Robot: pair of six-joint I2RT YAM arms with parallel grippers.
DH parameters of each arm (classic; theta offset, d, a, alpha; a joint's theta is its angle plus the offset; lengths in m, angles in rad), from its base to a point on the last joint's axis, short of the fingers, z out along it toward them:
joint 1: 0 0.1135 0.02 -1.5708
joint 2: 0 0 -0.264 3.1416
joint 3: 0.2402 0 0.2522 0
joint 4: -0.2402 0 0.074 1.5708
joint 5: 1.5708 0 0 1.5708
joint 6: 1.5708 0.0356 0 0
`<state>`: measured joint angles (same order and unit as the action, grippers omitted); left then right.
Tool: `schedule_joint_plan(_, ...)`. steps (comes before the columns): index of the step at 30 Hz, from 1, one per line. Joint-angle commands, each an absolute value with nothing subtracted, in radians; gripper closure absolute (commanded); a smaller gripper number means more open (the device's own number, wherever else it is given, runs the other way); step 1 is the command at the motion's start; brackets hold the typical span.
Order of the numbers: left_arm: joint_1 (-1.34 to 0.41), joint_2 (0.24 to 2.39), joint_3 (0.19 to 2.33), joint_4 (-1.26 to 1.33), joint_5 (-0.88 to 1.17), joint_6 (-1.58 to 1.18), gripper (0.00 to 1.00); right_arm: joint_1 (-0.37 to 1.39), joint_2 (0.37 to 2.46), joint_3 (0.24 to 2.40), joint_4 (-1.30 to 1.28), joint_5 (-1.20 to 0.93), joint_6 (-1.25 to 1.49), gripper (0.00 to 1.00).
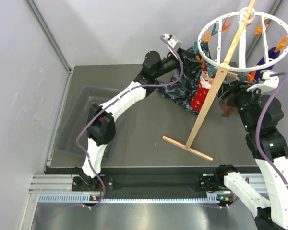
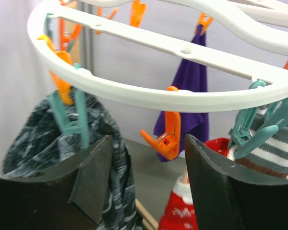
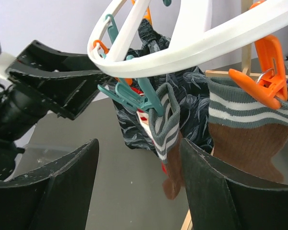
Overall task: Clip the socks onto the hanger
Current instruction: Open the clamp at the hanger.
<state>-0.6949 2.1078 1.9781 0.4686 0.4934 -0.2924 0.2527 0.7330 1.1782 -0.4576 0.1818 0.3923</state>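
The hanger (image 1: 245,38) is a white ring on a slanted wooden pole (image 1: 206,105). Near its left rim, my left gripper (image 1: 189,60) stands open. In the left wrist view an empty orange clip (image 2: 165,139) hangs just above the gap of the left gripper (image 2: 148,158), and a red snowflake sock (image 2: 182,211) hangs below. My right gripper (image 3: 139,158) is open under the ring. A brown sock with a striped cuff (image 3: 170,143) hangs from a teal clip (image 3: 134,98), close against the right finger (image 3: 206,182). A second brown sock (image 3: 249,139) hangs from an orange clip (image 3: 261,81).
A dark-blue patterned cloth (image 1: 182,88) hangs from a teal clip (image 2: 69,117) beside the left finger. A purple sock (image 2: 189,96) hangs at the ring's far side. The stand's wooden foot (image 1: 187,147) lies mid-table. A clear bin (image 1: 81,115) sits at the left.
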Motion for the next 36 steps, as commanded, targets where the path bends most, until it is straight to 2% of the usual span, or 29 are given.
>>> schedule_joint_plan(1,-0.701,2.149,2.068,0.543,0.58,-0.339,0.36,0.253,0.71,1.227,-0.451,0.16,0.376,0.33)
schedule_joint_plan(7,-0.709,2.195,2.12,0.554,0.595,-0.374,0.48,0.253,0.693,1.232,-0.459,0.155,0.373,0.33)
schedule_joint_plan(10,-0.718,2.195,2.118,0.551,0.594,-0.374,0.59,0.255,0.692,1.23,-0.459,0.141,0.374,0.33)
schedule_joint_plan(14,-0.724,2.16,2.103,0.534,0.592,-0.37,0.79,0.253,0.69,1.236,-0.466,0.12,0.38,0.33)
schedule_joint_plan(15,-0.727,2.148,2.08,0.534,0.589,-0.362,0.87,0.253,0.687,1.236,-0.466,0.117,0.379,0.33)
schedule_joint_plan(19,-0.752,2.093,2.034,0.522,0.589,-0.341,1.0,0.255,0.684,1.238,-0.466,0.107,0.379,0.32)
schedule_joint_plan(24,-0.799,2.004,1.938,0.473,0.529,-0.258,1.0,0.253,0.684,1.255,-0.486,0.104,0.379,0.32)
schedule_joint_plan(30,-0.932,1.899,1.887,0.275,0.323,-0.048,1.0,0.253,0.727,1.327,-0.56,0.103,0.422,0.31)
schedule_joint_plan(36,-1.025,1.881,1.882,0.207,0.161,0.017,1.0,0.253,0.787,1.42,-0.64,0.075,0.486,0.29)
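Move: The empty orange clamp hangs from the hanger's rim about 4 cm to the left hand's right, 1 cm back and 1 cm lower. From that hand, the teal clamp with the red sock is some 7 cm back and 7 cm right, and the teal clamp on the camouflage cloth some 7 cm ahead and 5 cm right. From the right hand the orange clamp lies roughly 10 cm ahead and 5 cm left, about level. The left fingers close from both sides on the orange clamp and squeeze it, after easing about 3 cm right and slightly down. Keeping hold, that hand then draws the clamp back towards the base, some 13 cm and gathering speed, drifting right and lifting at the end. The right hand, still open, rises about 4 cm and backs off a little. ##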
